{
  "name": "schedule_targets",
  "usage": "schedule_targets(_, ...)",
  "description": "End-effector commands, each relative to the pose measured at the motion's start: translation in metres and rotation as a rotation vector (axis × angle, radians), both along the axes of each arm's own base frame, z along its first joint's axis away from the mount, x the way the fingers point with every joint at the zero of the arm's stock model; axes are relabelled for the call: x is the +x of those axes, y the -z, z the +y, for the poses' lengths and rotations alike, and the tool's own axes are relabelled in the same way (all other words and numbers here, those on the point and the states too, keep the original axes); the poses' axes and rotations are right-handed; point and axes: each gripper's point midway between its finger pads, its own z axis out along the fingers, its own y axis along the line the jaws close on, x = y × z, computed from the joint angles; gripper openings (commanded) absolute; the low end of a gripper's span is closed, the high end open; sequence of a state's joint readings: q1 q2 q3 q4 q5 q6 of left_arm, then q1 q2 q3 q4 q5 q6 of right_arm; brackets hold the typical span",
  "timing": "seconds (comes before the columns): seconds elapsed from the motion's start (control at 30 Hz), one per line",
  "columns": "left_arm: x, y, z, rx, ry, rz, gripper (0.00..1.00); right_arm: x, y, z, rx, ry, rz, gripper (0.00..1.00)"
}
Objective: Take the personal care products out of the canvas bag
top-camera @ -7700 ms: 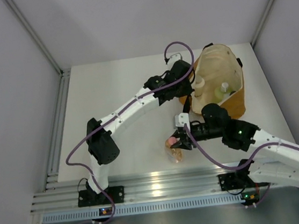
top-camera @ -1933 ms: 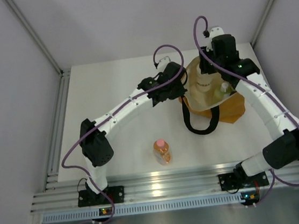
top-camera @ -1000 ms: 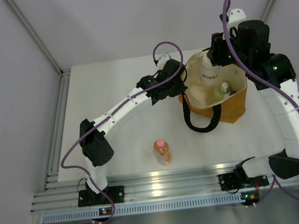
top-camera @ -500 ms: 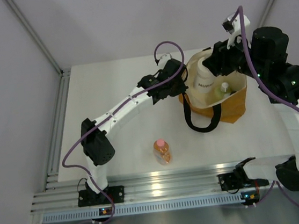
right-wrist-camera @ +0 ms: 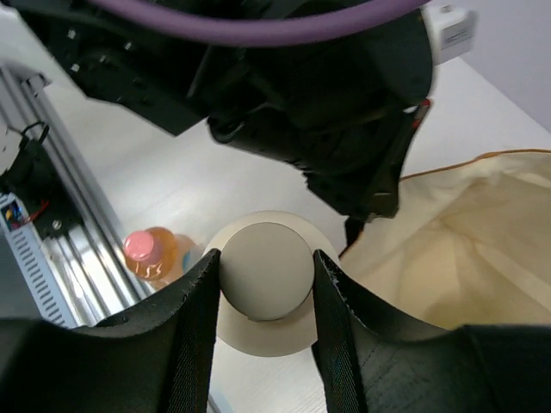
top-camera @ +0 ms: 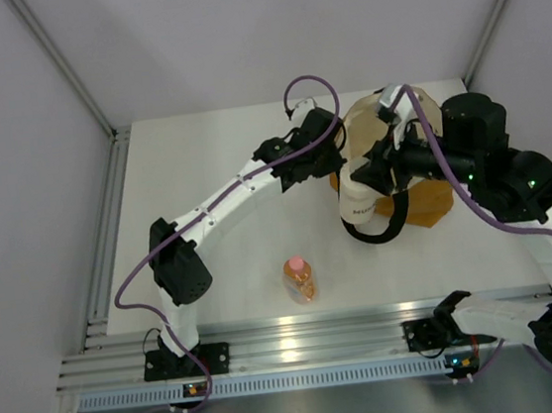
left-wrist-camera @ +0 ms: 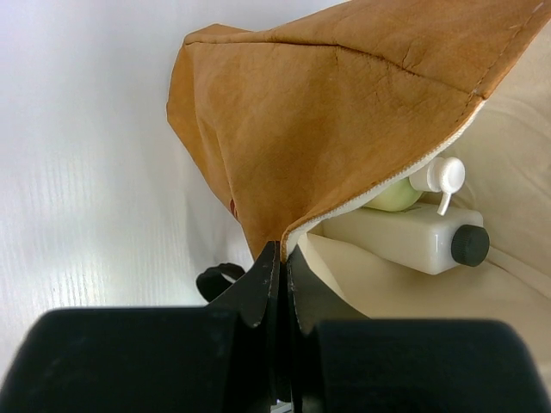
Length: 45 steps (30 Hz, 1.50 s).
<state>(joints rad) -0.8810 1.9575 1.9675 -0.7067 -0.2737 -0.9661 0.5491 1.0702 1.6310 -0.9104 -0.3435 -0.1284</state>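
The mustard canvas bag (top-camera: 428,205) stands at the back right, mouth open. My left gripper (top-camera: 338,164) is shut on its near left rim (left-wrist-camera: 284,241). Inside lie a white squarish bottle with a dark cap (left-wrist-camera: 405,237) and a pale green bottle with a white cap (left-wrist-camera: 394,197). My right gripper (top-camera: 367,180) is shut on the cap of a cream round jar (top-camera: 358,207), which hangs in the air just left of the bag, over its black handle (top-camera: 377,236). From above, the jar's cap (right-wrist-camera: 265,271) fills the space between the fingers. An orange bottle with a pink cap (top-camera: 299,278) stands on the table.
An aluminium rail (top-camera: 292,344) runs along the table's near edge, with both arm bases on it. Grey walls close in the left, back and right sides. The left arm's black wrist (right-wrist-camera: 301,95) sits close above the held jar in the right wrist view.
My right gripper has lifted the cream jar out of the bag and carried it forward and left, past the rim. The left gripper has stayed on the rim.
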Motion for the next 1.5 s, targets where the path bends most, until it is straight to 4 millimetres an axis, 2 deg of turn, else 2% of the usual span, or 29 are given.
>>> schedule_targets(0.0,0.012,-0.008,0.004,-0.004,-0.017,-0.032,0.0,-0.021,-0.036,0.022,0.077,-0.141,-0.193,0.0)
schedule_targets(0.03,0.013,-0.009,0.004,-0.004,-0.016,-0.033,0.0,-0.02,-0.028,0.028,0.079,-0.155,-0.192,0.0)
schedule_targets(0.1,0.013,-0.008,0.004,-0.003,-0.014,-0.031,0.0,-0.027,-0.025,0.035,0.097,-0.187,-0.205,0.0)
schedule_targets(0.13,0.013,-0.007,0.004,0.003,-0.011,-0.031,0.0,-0.026,-0.012,0.039,0.089,-0.191,-0.188,0.0)
schedule_targets(0.17,0.014,-0.007,0.005,0.006,-0.013,-0.034,0.0,-0.024,-0.014,0.043,0.111,-0.197,-0.21,0.0)
schedule_targets(0.2,0.015,-0.007,0.005,0.008,-0.012,-0.036,0.0,-0.027,0.0,0.048,0.112,-0.218,-0.189,0.0)
schedule_targets(0.27,0.017,-0.007,0.005,0.01,-0.009,-0.038,0.0,-0.026,0.0,0.056,0.152,-0.235,-0.22,0.0)
schedule_targets(0.3,0.018,-0.007,0.006,0.012,-0.008,-0.041,0.0,-0.032,0.0,0.059,0.175,-0.26,-0.236,0.0)
schedule_targets(0.33,0.018,-0.008,0.007,0.013,-0.008,-0.042,0.0,-0.031,0.022,0.063,0.16,-0.269,-0.211,0.0)
schedule_targets(0.5,0.02,-0.009,0.009,0.014,-0.005,-0.046,0.0,-0.03,0.056,0.074,0.166,-0.294,-0.23,0.0)
schedule_targets(0.57,0.021,-0.01,0.011,0.016,-0.007,-0.047,0.0,-0.032,0.064,0.077,0.175,-0.31,-0.234,0.0)
schedule_targets(0.6,0.021,-0.009,0.011,0.016,-0.006,-0.045,0.0,-0.033,0.077,0.079,0.166,-0.322,-0.225,0.0)
schedule_targets(0.63,0.021,-0.01,0.011,0.015,-0.006,-0.045,0.0,-0.032,0.076,0.082,0.184,-0.328,-0.243,0.0)
schedule_targets(0.7,0.023,-0.009,0.012,0.016,-0.007,-0.044,0.0,-0.033,0.085,0.087,0.191,-0.339,-0.236,0.0)
schedule_targets(0.77,0.023,-0.008,0.013,0.013,-0.01,-0.04,0.0,-0.031,0.107,0.093,0.19,-0.341,-0.202,0.0)
schedule_targets(0.87,0.024,-0.009,0.013,0.011,-0.013,-0.04,0.0,-0.029,0.117,0.1,0.197,-0.347,-0.195,0.0)
schedule_targets(0.9,0.024,-0.009,0.013,0.013,-0.011,-0.042,0.0,-0.029,0.128,0.102,0.187,-0.349,-0.175,0.0)
schedule_targets(0.97,0.025,-0.007,0.015,0.015,-0.014,-0.039,0.0,-0.027,0.133,0.104,0.192,-0.344,-0.177,0.0)
schedule_targets(1.2,0.025,-0.008,0.019,0.019,-0.021,-0.039,0.0,-0.026,0.173,0.113,0.157,-0.349,-0.106,0.0)
schedule_targets(1.3,0.025,-0.007,0.02,0.021,-0.019,-0.039,0.0,-0.03,0.185,0.116,0.135,-0.36,-0.092,0.0)
schedule_targets(1.47,0.026,-0.008,0.021,0.019,-0.022,-0.039,0.0,-0.031,0.192,0.116,0.121,-0.354,-0.089,0.0)
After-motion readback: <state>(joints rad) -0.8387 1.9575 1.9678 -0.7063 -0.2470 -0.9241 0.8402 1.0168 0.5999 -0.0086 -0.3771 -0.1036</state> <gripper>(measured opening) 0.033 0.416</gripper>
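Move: The right gripper, some 41 cm above the table, already holds the white bottle by its cap. The free table spot for it lies about 4 cm back and 9 cm to the left; the orange bottle stands just past that spot, roughly 8 cm back and 15 cm left, its middle 33 cm lower. The bag stands about 15 cm ahead and 10 cm to the right. From the left gripper, the spot is some 18 cm back and 4 cm left, 25 cm below. Lower the right gripper about 25 cm towards the table with the white bottle hanging from its closed grip, bearing left some 9 cm and a little back early on, so that it comes down right beside the orange bottle; turn the hand about 20 degrees counter-clockwise and slow near the bottom. Keep the left fingers pinched on the bag's rim, easing it a scant 2 cm forward and left. ##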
